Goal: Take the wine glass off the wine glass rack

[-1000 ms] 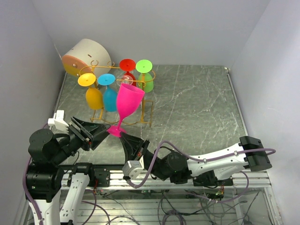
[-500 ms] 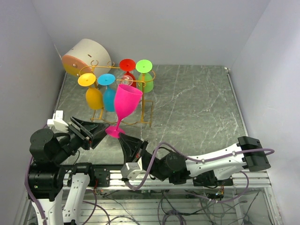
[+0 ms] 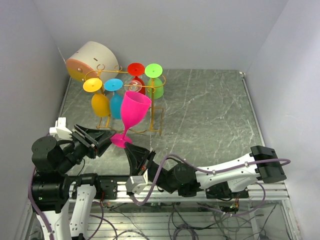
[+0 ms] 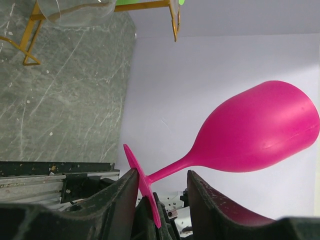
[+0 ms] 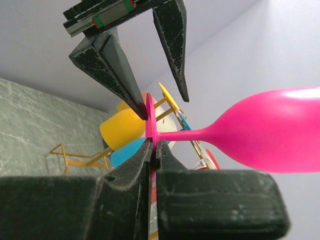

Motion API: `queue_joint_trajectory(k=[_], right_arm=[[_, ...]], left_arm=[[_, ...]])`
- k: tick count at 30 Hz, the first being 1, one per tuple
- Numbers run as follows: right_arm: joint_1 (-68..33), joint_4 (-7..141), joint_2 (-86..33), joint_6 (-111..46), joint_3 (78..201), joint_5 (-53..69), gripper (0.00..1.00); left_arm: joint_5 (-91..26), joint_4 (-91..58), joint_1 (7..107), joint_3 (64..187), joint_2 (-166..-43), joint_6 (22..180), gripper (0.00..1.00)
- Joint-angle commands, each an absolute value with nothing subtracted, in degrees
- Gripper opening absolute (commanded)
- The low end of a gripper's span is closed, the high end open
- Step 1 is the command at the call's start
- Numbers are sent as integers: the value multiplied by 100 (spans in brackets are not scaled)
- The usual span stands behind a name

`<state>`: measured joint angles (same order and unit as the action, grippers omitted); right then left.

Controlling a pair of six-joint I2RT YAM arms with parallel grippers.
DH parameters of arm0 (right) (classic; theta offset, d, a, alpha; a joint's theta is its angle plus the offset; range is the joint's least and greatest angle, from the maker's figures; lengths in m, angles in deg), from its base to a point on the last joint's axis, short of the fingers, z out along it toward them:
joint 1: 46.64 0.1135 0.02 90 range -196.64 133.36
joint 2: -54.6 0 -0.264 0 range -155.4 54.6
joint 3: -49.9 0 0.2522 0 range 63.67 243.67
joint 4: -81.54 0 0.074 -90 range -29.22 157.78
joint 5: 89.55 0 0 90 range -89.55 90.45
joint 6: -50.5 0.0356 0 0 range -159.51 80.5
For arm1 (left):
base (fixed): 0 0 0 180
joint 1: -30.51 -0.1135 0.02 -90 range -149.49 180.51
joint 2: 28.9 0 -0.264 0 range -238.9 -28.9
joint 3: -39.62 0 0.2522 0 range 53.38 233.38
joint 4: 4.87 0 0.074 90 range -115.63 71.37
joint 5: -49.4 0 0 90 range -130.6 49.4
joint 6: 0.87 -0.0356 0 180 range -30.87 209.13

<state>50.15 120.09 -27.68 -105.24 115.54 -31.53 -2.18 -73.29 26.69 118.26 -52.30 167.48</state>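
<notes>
The pink wine glass (image 3: pixel 136 107) is off the gold wire rack (image 3: pixel 150 131) and tilts in the air in front of it. My right gripper (image 3: pixel 131 148) is shut on the edge of the glass's round base, seen close in the right wrist view (image 5: pixel 154 145). My left gripper (image 3: pixel 107 141) is open, its fingers straddling the base and stem (image 4: pixel 162 174); one finger (image 4: pixel 125 187) lies against the base disc. The pink bowl (image 4: pixel 255 130) points away from both grippers. Part of the rack (image 4: pixel 145 5) shows at the top of the left wrist view.
Yellow (image 3: pixel 100 102), blue (image 3: pixel 117 102), red (image 3: pixel 136 70) and green (image 3: pixel 155 82) glasses hang upside down on the rack, with a clear one (image 4: pixel 75 10) among them. A white-and-orange drum (image 3: pixel 92 60) lies at the back left. Walls close in on three sides.
The pink glass and my right gripper have shifted slightly left and toward the near edge. My left gripper stays open around the base.
</notes>
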Motion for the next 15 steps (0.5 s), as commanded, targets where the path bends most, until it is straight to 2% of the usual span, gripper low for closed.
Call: queue_joint_trajectory(k=[1,4,6,8,13,14,15], right_arm=[[5093,12173,-2835,-10690,11727,-2972,0],[5093,12139,-2838,-10683,11729,-2931,0],[5100,12108,-2827,-10656,11728,-2917,0],[5105,12099,-2801,-10632,11708,-2930,0],[5179,12048,-2628,-10419,11643,-3217,0],[5203,12045,-2572,-10340,11636,-3359,5],[5252,12008,-2504,-10262,11621,-3549,18]], left_arm=[[1335,-8004,2528,11974,-5351,17210,50],[1445,-7836,2474,11912,-5322,17246,32],[1497,-7767,2439,11874,-5301,17258,17],[1540,-7773,2416,11855,-5290,17211,8],[1557,-7777,2388,11774,-5236,17055,7],[1564,-7757,2377,11727,-5204,17039,7],[1544,-7723,2374,11675,-5164,17021,7]])
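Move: The pink wine glass, bowl up and leaning forward, is held by its foot in the right fingers. The middle of the foot is about 2 cm right of the left hand's point, 2 cm back and level with it, and 2 cm left and 1 cm forward of the right's. From the left hand, the blue glass hangs some 21 cm ahead, 2 cm left and 8 cm lower; the clear glass is equally far ahead and as low, but 6 cm right. The pink glass's foot is pinched at its free edge by the left fingers, which shut from about half open to almost closed while the left hand stays in place, still pointing forward and to the right. The right hand barely stirs, edging up about half a centimetre, and keeps its closed fingers on the other side of the foot. ##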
